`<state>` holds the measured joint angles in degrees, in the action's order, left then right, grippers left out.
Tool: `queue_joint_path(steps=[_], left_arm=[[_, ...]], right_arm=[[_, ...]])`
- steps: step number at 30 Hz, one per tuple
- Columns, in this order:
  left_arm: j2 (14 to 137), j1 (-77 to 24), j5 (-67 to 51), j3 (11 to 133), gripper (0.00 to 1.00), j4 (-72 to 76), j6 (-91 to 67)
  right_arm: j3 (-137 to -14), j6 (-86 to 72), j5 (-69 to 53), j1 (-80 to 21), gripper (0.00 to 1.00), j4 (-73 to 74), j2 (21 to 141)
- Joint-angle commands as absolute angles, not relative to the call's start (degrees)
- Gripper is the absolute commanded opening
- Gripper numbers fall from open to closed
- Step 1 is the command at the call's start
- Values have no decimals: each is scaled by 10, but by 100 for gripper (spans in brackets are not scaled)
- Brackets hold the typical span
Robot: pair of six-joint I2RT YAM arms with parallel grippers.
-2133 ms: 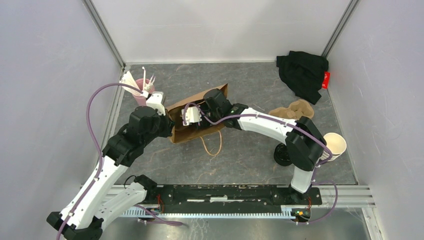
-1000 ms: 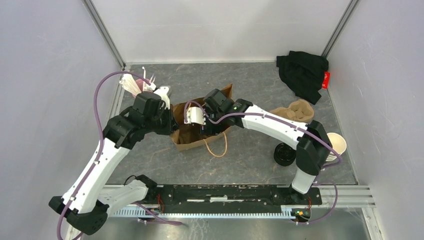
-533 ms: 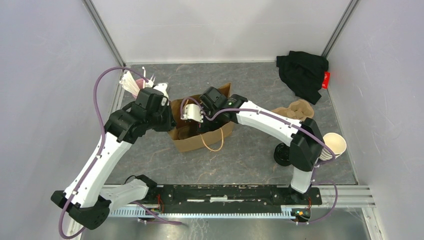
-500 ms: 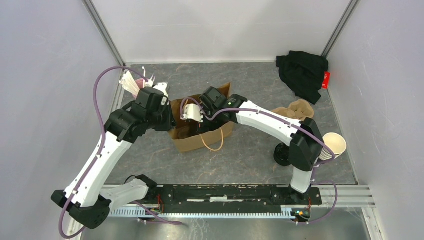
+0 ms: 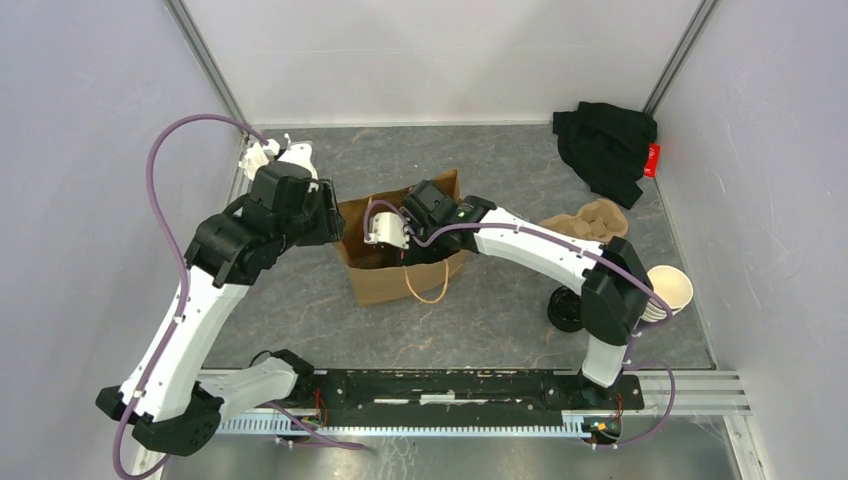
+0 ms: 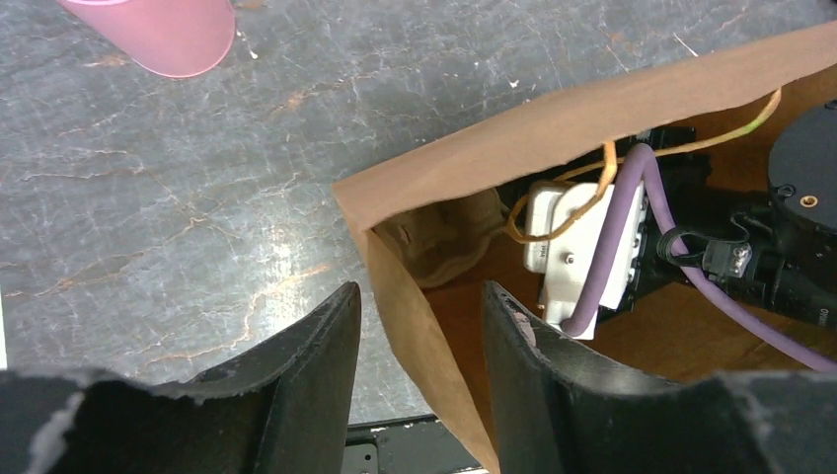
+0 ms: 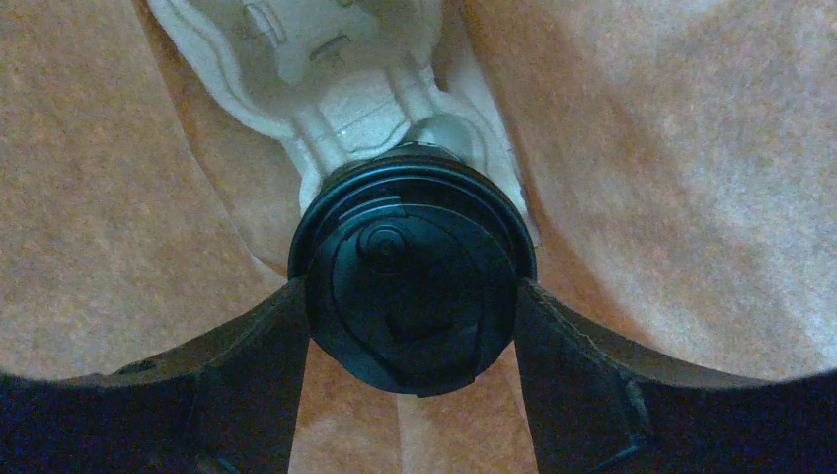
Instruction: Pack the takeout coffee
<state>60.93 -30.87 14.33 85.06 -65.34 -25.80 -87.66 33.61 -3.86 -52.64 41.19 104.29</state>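
Observation:
The takeout coffee, a cup under a round black dome lid, sits inside the brown paper bag, against a pale pulp carrier. My right gripper reaches down into the bag and is shut on the cup, one finger pressed on each side of the lid. From above the cup is hidden by the right wrist. My left gripper is open and straddles the bag's left wall. The paper runs between the fingers without touching them.
A pink cup holding white utensils stands behind the left wrist. Brown pulp carriers, a stack of black lids and a stack of cream cups lie at the right. A black cloth fills the back right corner.
My left gripper has opened, let go of the bag's left wall and drawn back toward the pink cup. The bag now stands more upright. The right gripper stays in the bag on the cup.

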Motion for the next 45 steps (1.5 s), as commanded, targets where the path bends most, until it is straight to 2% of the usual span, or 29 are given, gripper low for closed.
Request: queue_joint_path(steps=[1, 9, 17, 31, 35, 36, 45], left_arm=[[592, -309, 187, 878, 55, -651, -238], [579, -309, 190, 880, 55, -637, -232], [556, -309, 199, 883, 55, -632, -233], [529, -309, 197, 863, 55, -617, -232], [523, -310, 193, 857, 55, -614, -233], [522, -309, 192, 856, 55, -613, -233], [514, -309, 181, 849, 55, -605, -227]], right_arm=[[-806, 313, -23, -517, 0, 501, 1101], [-804, 316, 13, -503, 0, 499, 1146], [-892, 309, 1, -506, 0, 536, 1150], [-983, 245, -38, -535, 64, 549, 1113], [-1012, 235, -37, -539, 88, 563, 1109], [-1021, 233, -37, -540, 98, 567, 1109], [-1052, 199, -24, -547, 98, 579, 1070]])
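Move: Below the right hand, which still grips the lidded coffee cup inside the bag, the cup carrier's middle lies about 6 cm to its left, 3 cm ahead and 7 cm down. The bag's left rim is some 13 cm left of this hand, 4 cm back and 12 cm up. From the open left hand the cup is roughly 15 cm right, 4 cm ahead and 19 cm down, and the pink straw holder 11 cm left, 16 cm ahead and 24 cm down. Easing the held cup down about 1 cm at the carrier's end cell and slightly forward, the right hand then comes up a little, spreads its fingers to let go of the lid and draws back and up some 2 cm, turning slightly clockwise. The left hand, fingers staying part-open, backs off up and left from the bag's rim by about 5 cm, its fingertips tilting up some 10 degrees. ##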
